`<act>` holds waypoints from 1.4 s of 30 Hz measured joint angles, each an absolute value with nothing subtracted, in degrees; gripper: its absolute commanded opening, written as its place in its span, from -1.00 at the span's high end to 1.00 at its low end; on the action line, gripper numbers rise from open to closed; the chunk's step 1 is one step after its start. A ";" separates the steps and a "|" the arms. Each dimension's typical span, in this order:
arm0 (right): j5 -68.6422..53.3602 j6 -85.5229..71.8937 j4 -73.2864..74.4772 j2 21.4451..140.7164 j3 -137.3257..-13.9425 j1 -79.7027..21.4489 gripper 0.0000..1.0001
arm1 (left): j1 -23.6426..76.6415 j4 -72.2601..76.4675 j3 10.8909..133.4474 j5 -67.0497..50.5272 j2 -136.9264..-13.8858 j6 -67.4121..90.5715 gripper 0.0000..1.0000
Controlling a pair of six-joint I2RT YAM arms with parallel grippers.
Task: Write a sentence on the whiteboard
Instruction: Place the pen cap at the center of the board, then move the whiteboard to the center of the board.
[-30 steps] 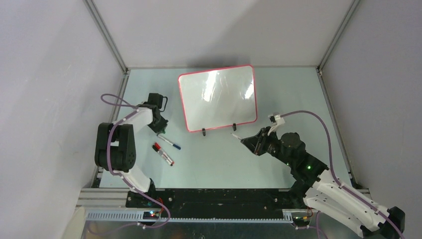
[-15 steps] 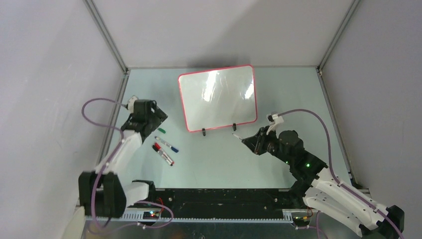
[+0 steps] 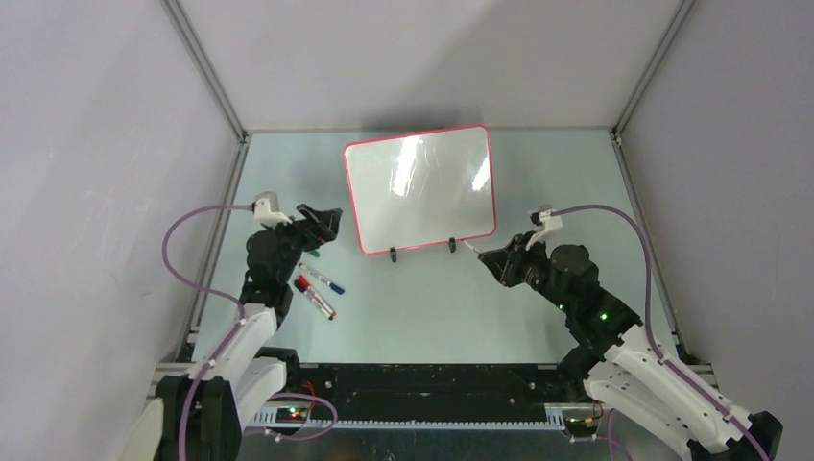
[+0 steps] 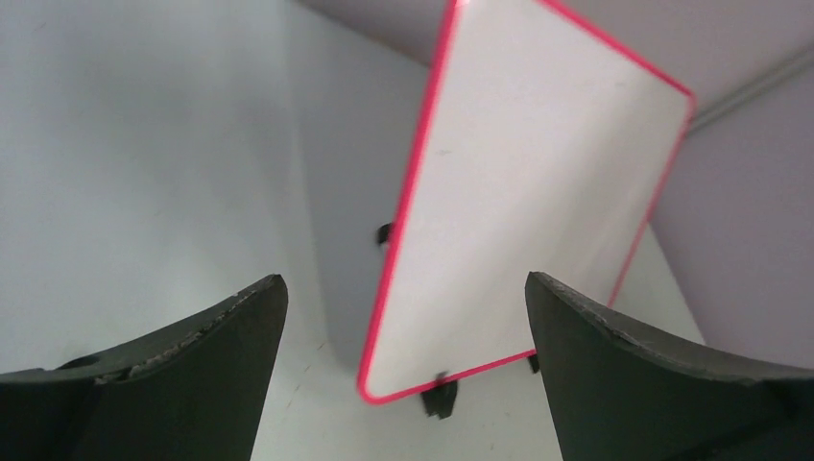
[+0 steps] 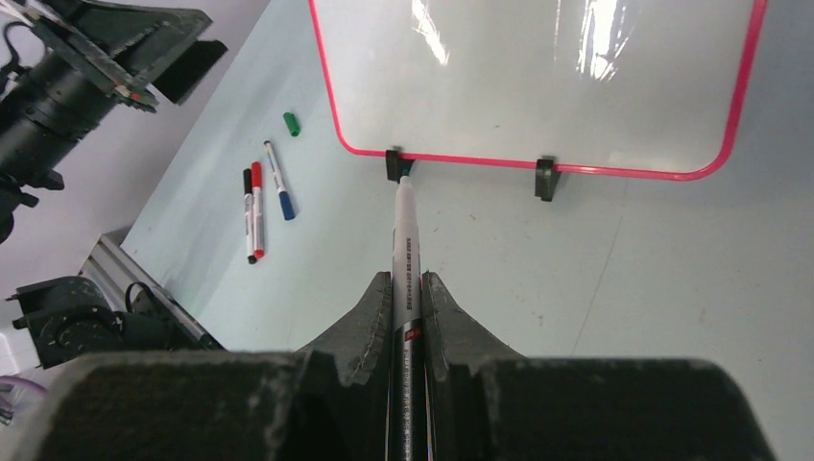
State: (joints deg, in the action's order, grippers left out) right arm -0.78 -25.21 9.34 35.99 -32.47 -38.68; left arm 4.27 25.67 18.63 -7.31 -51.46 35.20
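Observation:
The whiteboard point(image 3: 420, 190) stands tilted on two black clip feet at the back of the table, its face blank with glare; it also fills the left wrist view point(image 4: 518, 221) and the top of the right wrist view point(image 5: 538, 77). My right gripper point(image 3: 491, 259) point(image 5: 407, 280) is shut on a grey-and-white marker point(image 5: 404, 230). The marker's tip point(image 3: 468, 247) points at the board's lower edge, just short of it near the right foot. My left gripper point(image 3: 324, 223) point(image 4: 404, 279) hangs open and empty to the left of the board, facing it.
A green cap point(image 3: 314, 254) point(image 5: 292, 123), a blue-capped marker point(image 3: 324, 279) point(image 5: 279, 182) and a red and a black marker side by side point(image 3: 315, 298) point(image 5: 252, 211) lie on the table below the left gripper. Grey walls enclose the table.
The left gripper opened, lifted off the loose markers and turned to face the board. The right gripper carried its marker up and right, closer to the board's lower edge.

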 measured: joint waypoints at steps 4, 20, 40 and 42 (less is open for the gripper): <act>-1.06 -24.47 9.61 36.12 -32.47 -37.28 1.00 | 3.92 32.12 23.44 -16.21 -59.18 33.36 -0.99; -5.45 -21.96 7.18 36.91 -32.47 -34.57 1.00 | -3.11 55.09 38.20 -38.96 -85.69 38.81 -0.82; -12.14 -21.54 -0.08 43.31 -33.45 -29.98 1.00 | -6.24 73.73 51.46 -48.77 -106.56 55.77 -0.11; -12.95 -21.98 -0.82 44.23 -33.52 -29.76 1.00 | -6.24 76.62 52.66 -49.82 -108.42 58.52 -0.10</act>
State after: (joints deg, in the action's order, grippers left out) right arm -12.95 -21.98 -0.82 44.23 -33.52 -29.76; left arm -6.24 76.62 52.66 -49.82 -108.42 58.52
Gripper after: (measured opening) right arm 0.164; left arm 0.559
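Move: The left hand is empty and wide open. The whiteboard's upper left corner lies about 15 cm ahead of it, 5 cm right and 4 cm higher; the board's middle is some 10 cm ahead, 21 cm right and 5 cm lower. The green cap lies level with this hand, 6 cm left and 16 cm below. The right hand grips the uncapped pen; from it the whiteboard's middle is roughly 22 cm ahead, 14 cm left and 8 cm below. The left hand reaches forward about 13 cm, rising some 6 cm and easing a little right, up to the whiteboard's upper left corner, while it swings about 30 degrees clockwise and tips slightly up, its fingers closing from wide open to just over half around empty space. The right hand keeps its grip on the pen and, after a tiny shift right, creeps forward some 3 cm and slightly up, bringing the pen's tip towards the lower part of the board. ##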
